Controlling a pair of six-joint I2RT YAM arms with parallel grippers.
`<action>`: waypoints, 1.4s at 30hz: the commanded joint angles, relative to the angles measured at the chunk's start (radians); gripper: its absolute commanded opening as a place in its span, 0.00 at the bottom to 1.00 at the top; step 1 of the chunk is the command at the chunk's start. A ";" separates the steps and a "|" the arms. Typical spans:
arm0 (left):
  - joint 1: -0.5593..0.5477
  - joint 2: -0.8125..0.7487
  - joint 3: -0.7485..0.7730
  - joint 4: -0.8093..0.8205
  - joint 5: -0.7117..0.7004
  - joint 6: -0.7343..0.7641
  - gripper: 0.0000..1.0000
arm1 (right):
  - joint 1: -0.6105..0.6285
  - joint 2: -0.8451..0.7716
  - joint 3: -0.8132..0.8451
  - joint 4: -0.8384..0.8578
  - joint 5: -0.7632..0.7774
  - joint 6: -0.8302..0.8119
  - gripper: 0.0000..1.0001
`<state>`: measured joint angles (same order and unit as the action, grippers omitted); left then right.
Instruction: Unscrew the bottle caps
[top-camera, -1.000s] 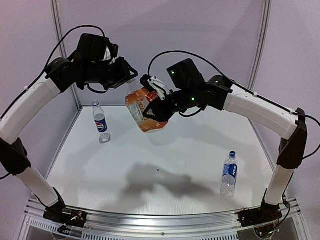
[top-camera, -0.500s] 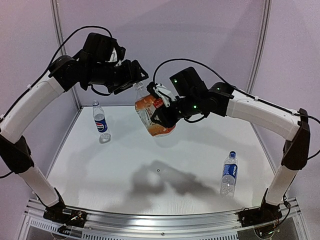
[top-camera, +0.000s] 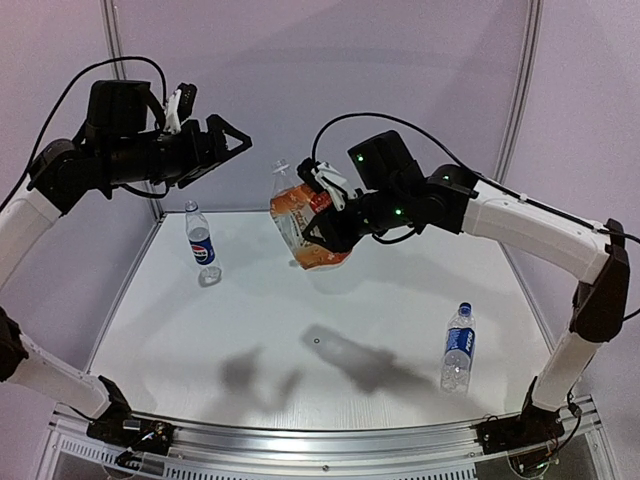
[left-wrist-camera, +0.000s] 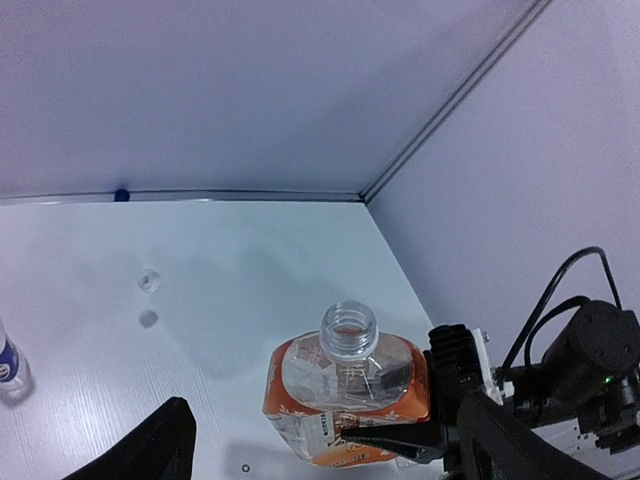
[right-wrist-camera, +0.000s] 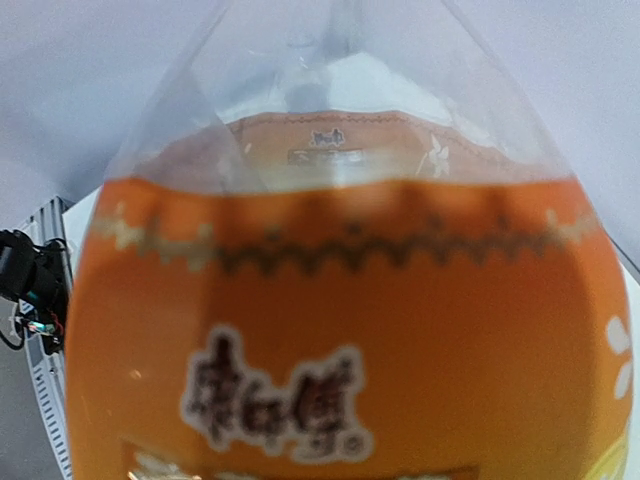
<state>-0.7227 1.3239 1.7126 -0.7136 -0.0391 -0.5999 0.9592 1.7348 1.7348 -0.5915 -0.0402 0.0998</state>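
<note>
My right gripper (top-camera: 314, 214) is shut on the squat orange-labelled bottle (top-camera: 308, 228), holding it tilted above the table. The bottle's neck (left-wrist-camera: 349, 330) is bare, with no cap on it. My left gripper (top-camera: 232, 150) stands open, up and to the left of the bottle, with nothing between its fingers. A small whitish cap (left-wrist-camera: 149, 281) shows over the table with its shadow just below it. A blue cap (left-wrist-camera: 121, 195) lies at the table's far edge. The orange label (right-wrist-camera: 340, 330) fills the right wrist view and hides that gripper's fingers.
A slim blue-labelled bottle (top-camera: 200, 243) stands at the back left, its top clear. Another (top-camera: 458, 345) stands at the front right with a blue cap (top-camera: 465, 307) on it. White walls and metal posts (top-camera: 521, 90) close in the table.
My left gripper has opened, let go of the bottle's top and swung back to the left. The bottle's neck is now uncapped. The right gripper has moved the bottle slightly rightwards.
</note>
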 joint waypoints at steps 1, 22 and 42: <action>0.025 -0.039 -0.082 0.174 0.234 0.129 0.89 | -0.004 -0.072 -0.049 0.073 -0.101 0.013 0.04; 0.033 0.102 0.036 0.218 0.566 0.221 0.76 | -0.005 -0.189 -0.186 0.230 -0.374 0.069 0.04; 0.011 0.118 0.019 0.191 0.558 0.219 0.24 | -0.003 -0.190 -0.187 0.237 -0.372 0.098 0.06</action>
<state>-0.7013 1.4315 1.7157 -0.5053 0.4965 -0.3916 0.9592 1.5681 1.5566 -0.3691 -0.4110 0.1814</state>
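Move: The open neck of the orange-labelled bottle, held in the right hand, lies about 8 cm right of the left hand, 4 cm ahead and 6 cm below. Far below the left hand, some 32 cm down, stand the Pepsi bottle, roughly 10 cm ahead and 12 cm left, and the blue-labelled bottle, 20 cm back and 42 cm right. From the right hand the neck is 5 cm ahead, 6 cm left and 8 cm above. Turning clockwise, left hand goes about 8 cm right, closing on the neck, which right hand brings back and up. ##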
